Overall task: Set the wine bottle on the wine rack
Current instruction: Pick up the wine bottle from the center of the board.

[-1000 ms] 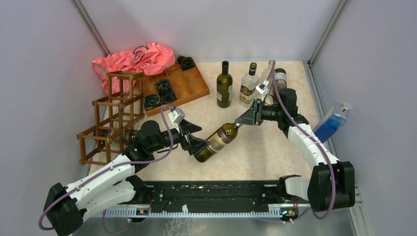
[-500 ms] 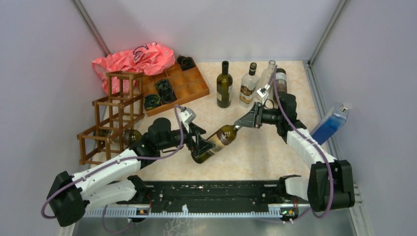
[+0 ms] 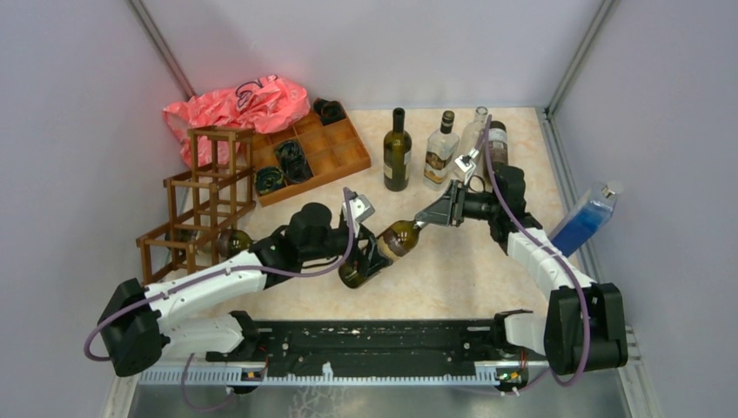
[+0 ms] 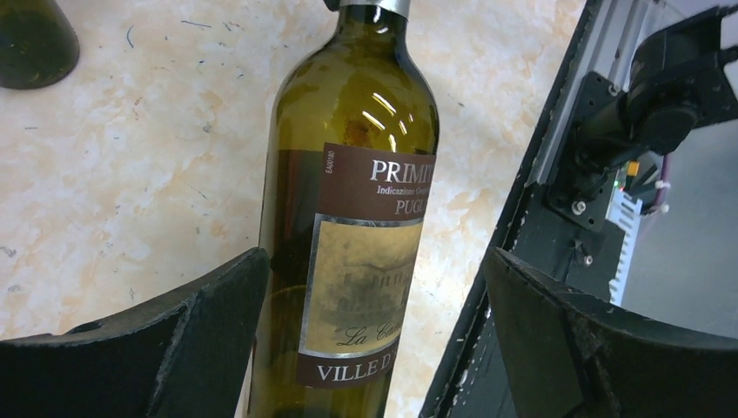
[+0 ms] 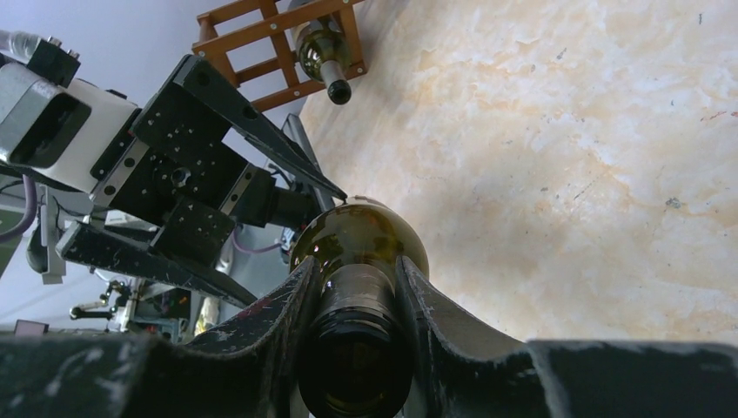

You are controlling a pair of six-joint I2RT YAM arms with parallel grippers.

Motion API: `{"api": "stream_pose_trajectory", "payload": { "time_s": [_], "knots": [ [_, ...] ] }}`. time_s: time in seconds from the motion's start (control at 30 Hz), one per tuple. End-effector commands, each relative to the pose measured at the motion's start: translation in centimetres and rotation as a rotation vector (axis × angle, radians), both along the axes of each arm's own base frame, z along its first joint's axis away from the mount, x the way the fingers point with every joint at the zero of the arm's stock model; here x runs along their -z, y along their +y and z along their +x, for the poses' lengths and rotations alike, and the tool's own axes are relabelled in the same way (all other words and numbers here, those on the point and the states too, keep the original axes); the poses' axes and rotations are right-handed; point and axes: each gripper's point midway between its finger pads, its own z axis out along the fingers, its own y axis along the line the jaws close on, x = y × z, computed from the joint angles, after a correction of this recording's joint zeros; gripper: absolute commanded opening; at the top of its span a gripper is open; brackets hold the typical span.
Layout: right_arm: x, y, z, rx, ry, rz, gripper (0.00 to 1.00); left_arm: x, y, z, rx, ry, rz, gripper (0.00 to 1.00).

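Note:
The wine bottle [image 3: 383, 248], olive-green glass with a brown and gold label, hangs tilted over the table's middle. My right gripper [image 3: 424, 218] is shut on its neck; in the right wrist view both fingers [image 5: 426, 305] press the neck [image 5: 357, 300]. My left gripper [image 3: 364, 252] is open, its jaws on either side of the labelled body [image 4: 357, 218], with a gap at the right finger [image 4: 592, 348]. The dark brown wine rack [image 3: 204, 205] stands at the left with another bottle [image 3: 228, 242] lying in a low cell.
An orange-brown compartment tray [image 3: 335, 157] and a pink bag [image 3: 235, 104] sit behind the rack. Four bottles [image 3: 398, 152] stand at the back, from the centre to the right. A blue bottle [image 3: 587, 218] leans at the right wall. A black rail [image 3: 374, 348] runs along the near edge.
My left arm has swung right, bringing its open jaws from beside the bottle's base to around its body. The right gripper and the bottle have hardly moved.

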Motion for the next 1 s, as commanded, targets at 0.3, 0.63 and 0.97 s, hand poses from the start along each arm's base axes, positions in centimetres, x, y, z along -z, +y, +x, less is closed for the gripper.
{"api": "stream_pose_trajectory", "payload": {
  "time_s": [0.3, 0.63, 0.97],
  "knots": [
    [-2.5, 0.1, -0.4, -0.047, -0.063, 0.053, 0.00, 4.0, 0.8, -0.5, 0.157, -0.174, 0.175, 0.99],
    [-2.4, 0.1, -0.4, -0.046, -0.060, 0.055, 0.00, 7.5, 0.5, -1.0, 0.200, -0.099, 0.239, 0.98],
    [-2.4, 0.2, -0.4, -0.049, -0.060, 0.058, 0.00, 7.7, 0.2, -1.6, 0.230, -0.126, 0.195, 0.98]
  ]
}}
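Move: The wine bottle hangs slanted, neck up, in my right hand's grip. From my left hand its middle is about 7 cm below, 2 cm to the right and 1 cm ahead; from my right hand it is about 8 cm left, 5 cm back and 8 cm down. The wine rack stands some 43 cm left of my left hand and 9 cm ahead; another green bottle stands about 25 cm ahead of that hand and 4 cm right. I lower my open left hand about 8 cm over the lower body of the slanted bottle, tipping the fingers further down and turning the wrist a little clockwise, some 15–20 degrees in all. The fingers stay wide open, coming down on either side of the label. My right hand stays still, keeping its pinch on the neck. ##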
